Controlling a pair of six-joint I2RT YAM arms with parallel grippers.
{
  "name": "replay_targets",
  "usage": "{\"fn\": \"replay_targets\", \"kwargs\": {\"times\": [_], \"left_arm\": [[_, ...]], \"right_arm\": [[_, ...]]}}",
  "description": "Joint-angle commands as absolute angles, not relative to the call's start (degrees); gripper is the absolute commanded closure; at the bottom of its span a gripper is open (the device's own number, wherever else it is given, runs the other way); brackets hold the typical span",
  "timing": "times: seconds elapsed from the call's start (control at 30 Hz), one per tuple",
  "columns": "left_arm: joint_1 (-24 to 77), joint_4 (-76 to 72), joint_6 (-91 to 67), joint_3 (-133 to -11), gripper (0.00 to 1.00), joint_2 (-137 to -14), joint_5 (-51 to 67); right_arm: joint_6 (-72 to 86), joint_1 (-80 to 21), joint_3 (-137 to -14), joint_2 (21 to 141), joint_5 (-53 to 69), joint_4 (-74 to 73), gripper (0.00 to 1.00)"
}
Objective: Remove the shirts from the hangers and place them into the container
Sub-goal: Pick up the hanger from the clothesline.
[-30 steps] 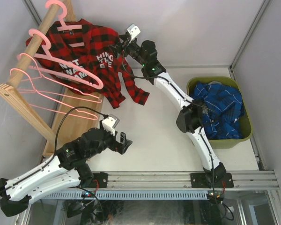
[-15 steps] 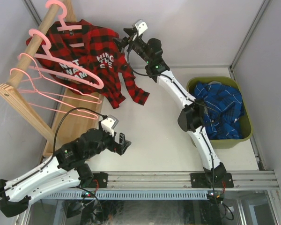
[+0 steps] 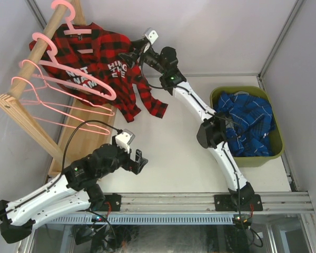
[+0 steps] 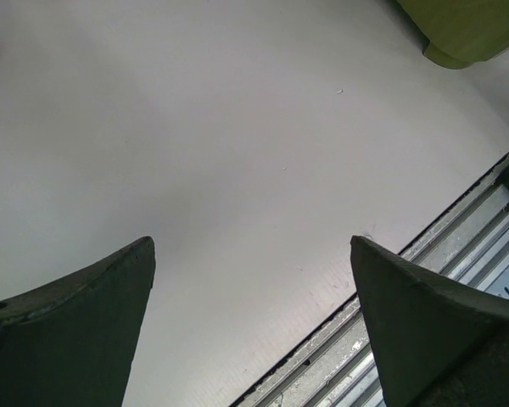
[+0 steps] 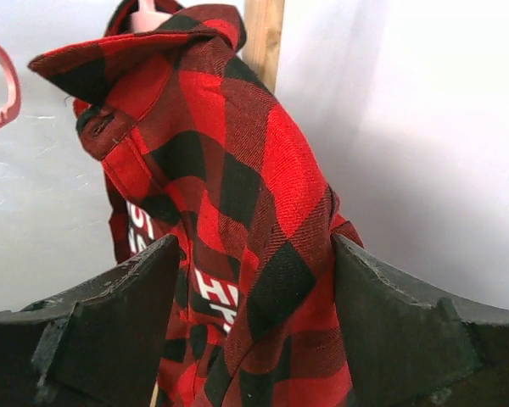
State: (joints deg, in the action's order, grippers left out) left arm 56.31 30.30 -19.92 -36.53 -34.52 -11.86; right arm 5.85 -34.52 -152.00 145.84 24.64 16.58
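Observation:
A red-black plaid shirt [image 3: 102,68] with white lettering hangs on a pink hanger [image 3: 76,29] from the wooden rail at the back left. My right gripper [image 3: 130,57] is at the shirt's right shoulder. In the right wrist view the gripper [image 5: 254,242] is open and straddles a fold of the shirt [image 5: 229,127]; the cloth fills most of the gap. My left gripper [image 3: 142,161] hovers low over the table's front, open [image 4: 250,246] and empty. The olive-green container [image 3: 276,150] at the right holds a blue plaid shirt [image 3: 247,124].
Several empty pink hangers [image 3: 63,108] hang on the slanted wooden rail [image 3: 42,50] over a flat wooden base board [image 3: 84,137]. Grey walls close in at the back and sides. A metal rail [image 4: 458,254] runs along the table's near edge; the container's corner [image 4: 467,34] shows there.
My right gripper shifted a little right, then back left to the shirt's shoulder. The left arm has not moved.

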Motion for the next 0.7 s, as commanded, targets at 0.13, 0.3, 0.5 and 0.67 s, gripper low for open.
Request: {"fn": "replay_targets", "kwargs": {"times": [0.13,0.3,0.5,0.67], "left_arm": [[56.43,29.33,-19.54,-39.2,0.0,-34.84,-12.24],[56.43,29.71,-20.21,-38.69,0.0,-33.32,-12.56],[56.43,30.65,-20.39,-38.56,0.0,-32.52,-13.17],[56.43,30.44,-20.56,-38.76,0.0,-32.29,-13.31]], "right_arm": [[7.28,-37.53,-149.27,140.01,32.99,17.94,0.3],[7.28,-39.04,-139.04,131.78,36.58,18.34,0.3],[7.28,-41.89,-135.71,127.38,33.93,15.07,0.3],[-2.42,-44.95,-137.0,128.74,23.32,8.73,0.62]]}}
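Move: The red plaid shirt hangs on its pink hanger some 14 cm left of the right hand, about 2 cm back and 8 cm lower at its middle; its near shoulder is already between the open fingers. Its hook on the rail is roughly 22 cm left, 8 cm ahead and 10 cm higher; the thick empty hanger lies about 18 cm left and 8 cm back, some 3 cm higher. From the left hand the shirt is about 35 cm ahead, 18 cm left and 12 cm higher. The red shirt's near shoulder is pushed back towards the robot by the right hand, whose outer finger bears on the cloth, with the fingers staying part open. The hand travels about 12 cm back and some 5 cm left, dipping slightly before rising, while it turns roughly 15 degrees counter-clockwise beside the empty hangers. ##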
